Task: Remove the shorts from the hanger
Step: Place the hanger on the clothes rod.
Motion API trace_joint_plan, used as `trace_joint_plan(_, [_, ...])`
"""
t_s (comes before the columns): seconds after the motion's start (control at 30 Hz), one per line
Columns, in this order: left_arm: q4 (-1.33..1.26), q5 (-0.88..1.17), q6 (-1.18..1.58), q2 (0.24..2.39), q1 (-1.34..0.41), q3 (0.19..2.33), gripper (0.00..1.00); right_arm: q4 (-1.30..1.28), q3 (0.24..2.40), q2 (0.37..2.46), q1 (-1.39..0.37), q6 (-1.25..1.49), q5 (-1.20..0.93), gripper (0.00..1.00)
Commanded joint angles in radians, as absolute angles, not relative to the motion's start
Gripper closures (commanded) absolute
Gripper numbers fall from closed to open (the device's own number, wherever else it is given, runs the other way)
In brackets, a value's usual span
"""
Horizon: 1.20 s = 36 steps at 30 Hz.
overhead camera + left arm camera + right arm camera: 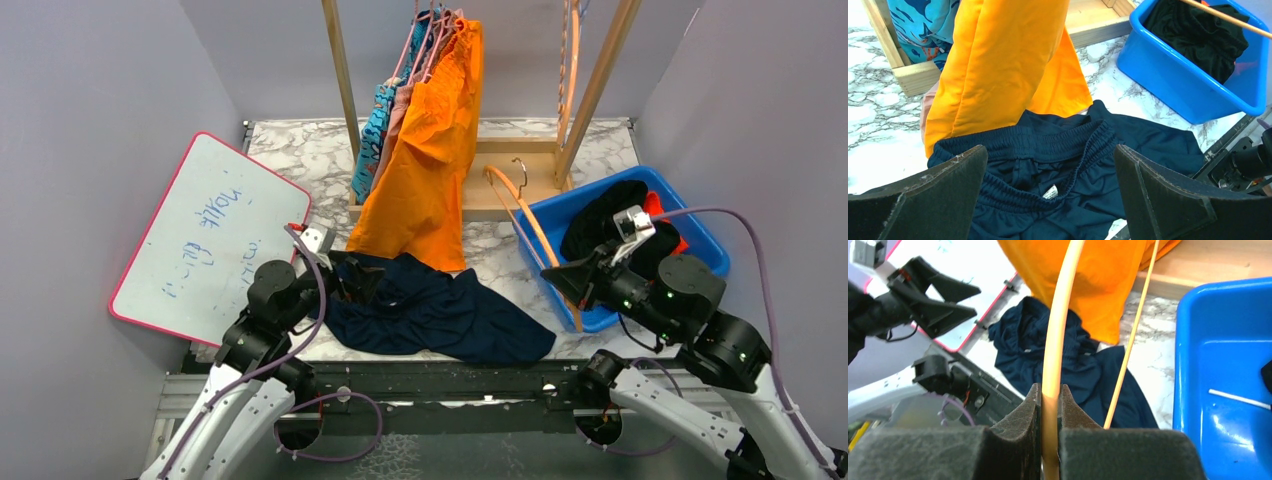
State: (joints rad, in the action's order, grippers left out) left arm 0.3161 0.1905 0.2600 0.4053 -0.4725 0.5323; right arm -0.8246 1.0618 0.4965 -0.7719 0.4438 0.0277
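Note:
Dark navy shorts lie crumpled on the marble table, off any hanger. My left gripper hovers well above them with jaws wide open and nothing between the fingers. My right gripper is shut on the arm of a bare wooden hanger, which leans over the bin's left wall; the hanger runs up between the pads. Bright orange shorts hang on the rack, with pink and blue cartoon-print shorts behind them.
A blue bin at the right holds black and red-orange shorts. The wooden rack's base stands behind the table's middle. A pink-framed whiteboard lies at the left. Grey walls close in both sides.

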Motion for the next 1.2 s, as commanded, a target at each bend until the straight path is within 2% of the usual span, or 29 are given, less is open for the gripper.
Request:
trace_joint_plan(0.0, [0.317,0.173,0.245,0.423,-0.468,0.536,0.01,-0.530,1.026,0.553,-0.771,0.429,0.123,0.99])
trace_joint_plan(0.17, [0.322,0.166,0.244,0.425,-0.468,0.537,0.01,-0.345,1.037,0.672,-0.772,0.433,0.150,0.99])
trace_joint_plan(0.33, [0.324,0.150,0.243,0.412,-0.468,0.535,0.01,-0.172,1.039,0.771,-0.772,0.452,0.278,0.99])
trace_joint_plan(0.47, [0.327,0.143,0.241,0.410,-0.468,0.533,0.01,-0.161,1.105,0.870,-0.772,0.460,0.413,0.99])
trace_joint_plan(0.63, [0.331,0.142,0.239,0.419,-0.468,0.537,0.01,-0.069,1.161,0.970,-0.772,0.375,0.469,0.99])
trace_joint_plan(0.93, [0.337,0.139,0.239,0.430,-0.468,0.538,0.01,-0.125,1.455,1.230,-0.769,0.250,0.534,0.99])
trace_joint_plan(1.17, [0.338,0.135,0.239,0.432,-0.468,0.537,0.01,-0.140,1.594,1.325,-0.677,0.259,0.435,0.99])
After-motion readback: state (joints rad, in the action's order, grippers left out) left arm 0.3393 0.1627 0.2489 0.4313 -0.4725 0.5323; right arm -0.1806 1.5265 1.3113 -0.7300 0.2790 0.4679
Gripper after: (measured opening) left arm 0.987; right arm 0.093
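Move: Ahead and high up, the open stretch of the clothes rod lies about 35 cm forward of the right hand, 8 cm left and 25 cm above. The orange shorts hang some 25 cm ahead and 17 cm left, level with this hand; the empty hangers are 34 cm ahead, 1 cm right, 15 cm up. The blue bin lies 18 cm ahead, 16 cm right, 27 cm below. From the left hand, that rod gap is 28 cm ahead, 20 cm right, 35 cm up. Carrying the bare wooden hanger, still pinched near one end, the right hand reaches about 23 cm forward towards the rod gap, also drifting left and rising some 13 cm, mostly late on. The wrist swings clockwise about 25 degrees and tips the fingers up some 20, facing the hanger more squarely towards the rod; the grip stays shut. ##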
